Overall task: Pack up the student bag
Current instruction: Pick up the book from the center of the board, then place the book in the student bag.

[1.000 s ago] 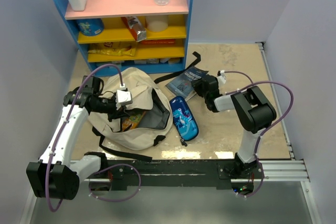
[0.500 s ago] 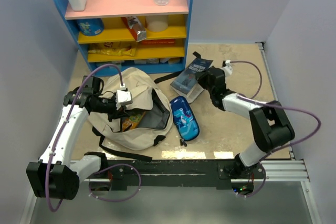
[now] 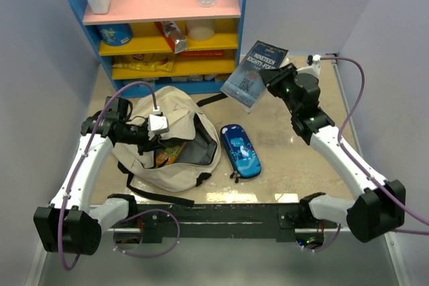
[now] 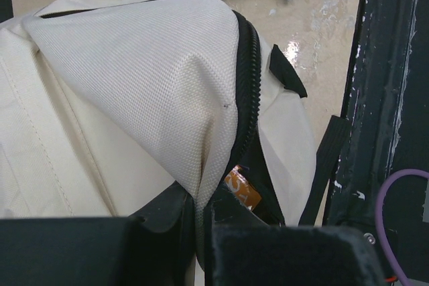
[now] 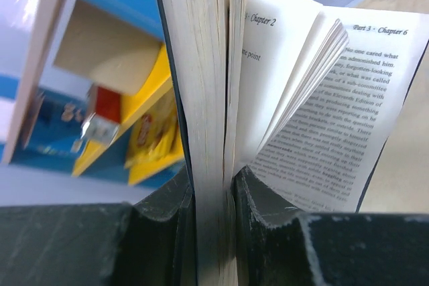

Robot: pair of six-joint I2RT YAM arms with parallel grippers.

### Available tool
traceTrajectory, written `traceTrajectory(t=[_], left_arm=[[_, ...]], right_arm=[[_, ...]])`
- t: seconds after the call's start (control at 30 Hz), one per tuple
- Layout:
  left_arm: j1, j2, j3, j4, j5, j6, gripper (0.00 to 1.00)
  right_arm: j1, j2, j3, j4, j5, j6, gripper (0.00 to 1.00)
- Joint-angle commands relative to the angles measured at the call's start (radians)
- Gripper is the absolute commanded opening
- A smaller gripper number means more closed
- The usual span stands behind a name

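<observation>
The student bag (image 3: 177, 125), cream with black zip and straps, lies open at the left of the table. My left gripper (image 3: 155, 132) is shut on the cream flap beside the zip (image 4: 200, 222), holding the bag (image 4: 134, 85) open. An orange packet (image 4: 242, 189) shows inside. A dark paperback book (image 3: 253, 74) hangs in the air right of the shelf. My right gripper (image 3: 273, 78) is shut on it. In the right wrist view the fingers clamp most of the page block (image 5: 213, 195), and the rest of the book's (image 5: 208, 98) pages fan loose to the right.
A blue pencil case (image 3: 241, 151) lies on the table just right of the bag. A blue shelf unit (image 3: 167, 25) with yellow and pink boards, snacks, a bottle and a white container stands at the back. Black bag straps trail toward the arm bases.
The right arm has lifted the book off the table and carried it up and back, toward the shelf's right side. The left gripper and bag have stayed put.
</observation>
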Motion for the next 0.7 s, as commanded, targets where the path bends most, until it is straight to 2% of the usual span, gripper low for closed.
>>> traceTrajectory(t=[0.0,0.13,0.33,0.5,0.67], left_arm=[[-0.005,-0.017,0.024,0.039,0.046,-0.024,0.0],[-0.005,-0.023,0.03,0.056,0.043,-0.043,0.0],[-0.005,-0.034,0.039,0.087,0.046,-0.081,0.0],[-0.005,-0.04,0.042,0.128,0.049,-0.128,0.0],[-0.007,-0.049,0.042,0.159,0.054,-0.162,0.0]], right_arm=[[0.003,-0.166,-0.018,-0.08,-0.19,0.092,0.0],[0.001,-0.285,-0.156,-0.117,-0.342,0.187,0.0],[0.041,-0.408,-0.239,-0.247,-0.496,0.202,0.0],[0.086,-0.411,-0.262,-0.282,-0.59,0.216,0.0],[0.257,-0.326,-0.287,-0.195,-0.576,0.26,0.0]])
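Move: The right hand already holds the book high; the bag opening it is meant for lies about 22 cm to its left, 10 cm back and some 24 cm below. The blue pencil case is about 6 cm left, 10 cm back and 27 cm down; the black strap about 10 cm ahead, 10 cm left and 28 cm down. From the left hand, which holds the bag's flap, the opening is roughly 10 cm right, 4 cm ahead and 8 cm below. Keep the book pinched in the right gripper and draw it briskly back some 18 cm, away from the shelf and towards the bag, sinking about 8 cm and bearing left about 7 cm, mostly later on. Meanwhile swing the fingers about 35 degrees counter-clockwise and tip them down. Keep the left fingers shut on the flap. ##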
